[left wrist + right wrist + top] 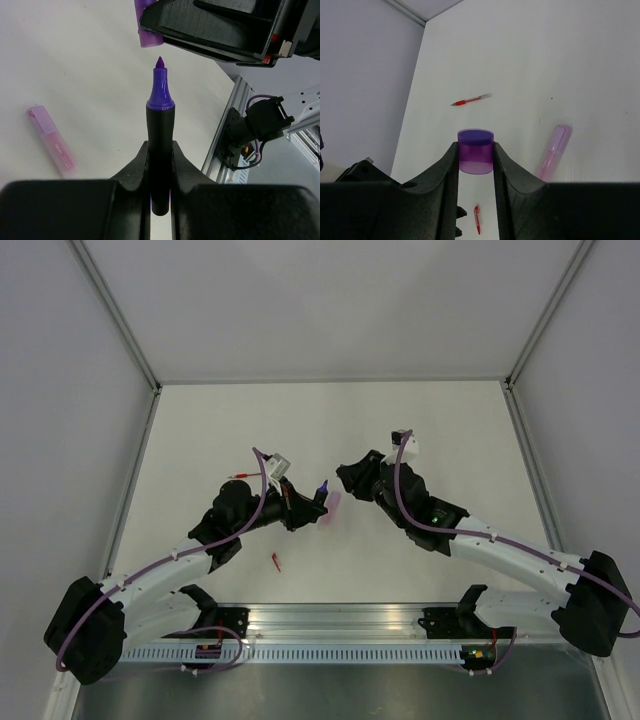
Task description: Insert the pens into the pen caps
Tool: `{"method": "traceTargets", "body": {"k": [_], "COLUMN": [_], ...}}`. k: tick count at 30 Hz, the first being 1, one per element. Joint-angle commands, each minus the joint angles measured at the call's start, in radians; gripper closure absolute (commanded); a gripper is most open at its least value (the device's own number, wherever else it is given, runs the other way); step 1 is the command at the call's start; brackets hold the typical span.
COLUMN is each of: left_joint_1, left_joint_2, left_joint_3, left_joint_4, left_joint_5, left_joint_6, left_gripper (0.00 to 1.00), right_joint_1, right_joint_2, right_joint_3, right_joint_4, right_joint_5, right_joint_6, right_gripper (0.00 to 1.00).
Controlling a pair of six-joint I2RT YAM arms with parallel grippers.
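My left gripper (160, 146) is shut on a dark-barrelled pen (160, 125). Its purple tip (160, 82) points at the stubby purple cap (146, 30), with a small gap between them. My right gripper (475, 148) is shut on that purple cap (475, 151). In the top view the left gripper (305, 508) and the right gripper (346, 480) face each other above mid-table. A thin red pen (471, 100) lies in the left half of the table (240, 477). The tiny red cap (477, 219) lies near the front (276, 561).
A pale pink marker (52, 142) lies flat on the table below the grippers (554, 150) (333, 507). Grey walls close in the white table (420, 430) on three sides. An aluminium rail (340, 625) with both arm bases runs along the near edge.
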Motion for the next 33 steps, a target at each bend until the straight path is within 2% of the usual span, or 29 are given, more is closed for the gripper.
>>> {"method": "traceTargets", "body": {"k": [1,25,33], "left_joint_1": [-0.005,-0.005,-0.005], "left_joint_2": [-0.017,-0.037,-0.077], "left_joint_3": [0.001,0.000,-0.016], "left_joint_4": [0.036,0.014,0.008], "left_joint_5": [-0.011,-0.046,-0.086], "left_joint_6": [-0.007,0.010,0.010], "left_gripper": [0.98,0.98,0.98], "right_joint_1": [0.027,0.166,0.261], "right_joint_2": [-0.005,0.078,0.112], "right_joint_3": [0.055,0.136,0.157], "right_joint_4": [0.030,-0.032,-0.108], "right_joint_5": [0.043,0.152,0.284], "right_joint_6": [0.011,-0.002,-0.006], "right_gripper": [1.00,1.00,1.00]}}
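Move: The purple cap is already in the right fingers. The bare tip of the black pen, upright in the left grip, lies about 3 cm back, 4 cm to the left and 1 cm above the right hand. From the left hand the cap is some 4 cm ahead, 5 cm to the right and 3 cm up. On the table, roughly 18 cm below the left hand, the pink highlighter lies about 9 cm ahead and the red cap 5 cm back, 12 cm left. Keep the left gripper still with the pen upright. Carry the gripped cap left and back with the right hand, about 5 cm left and 3 cm back in all, first rising a good 2 cm to clear the nib, then sinking some 1.5 cm to bring the cap's open end down over it. Hold both grips; the wrist barely turns. ##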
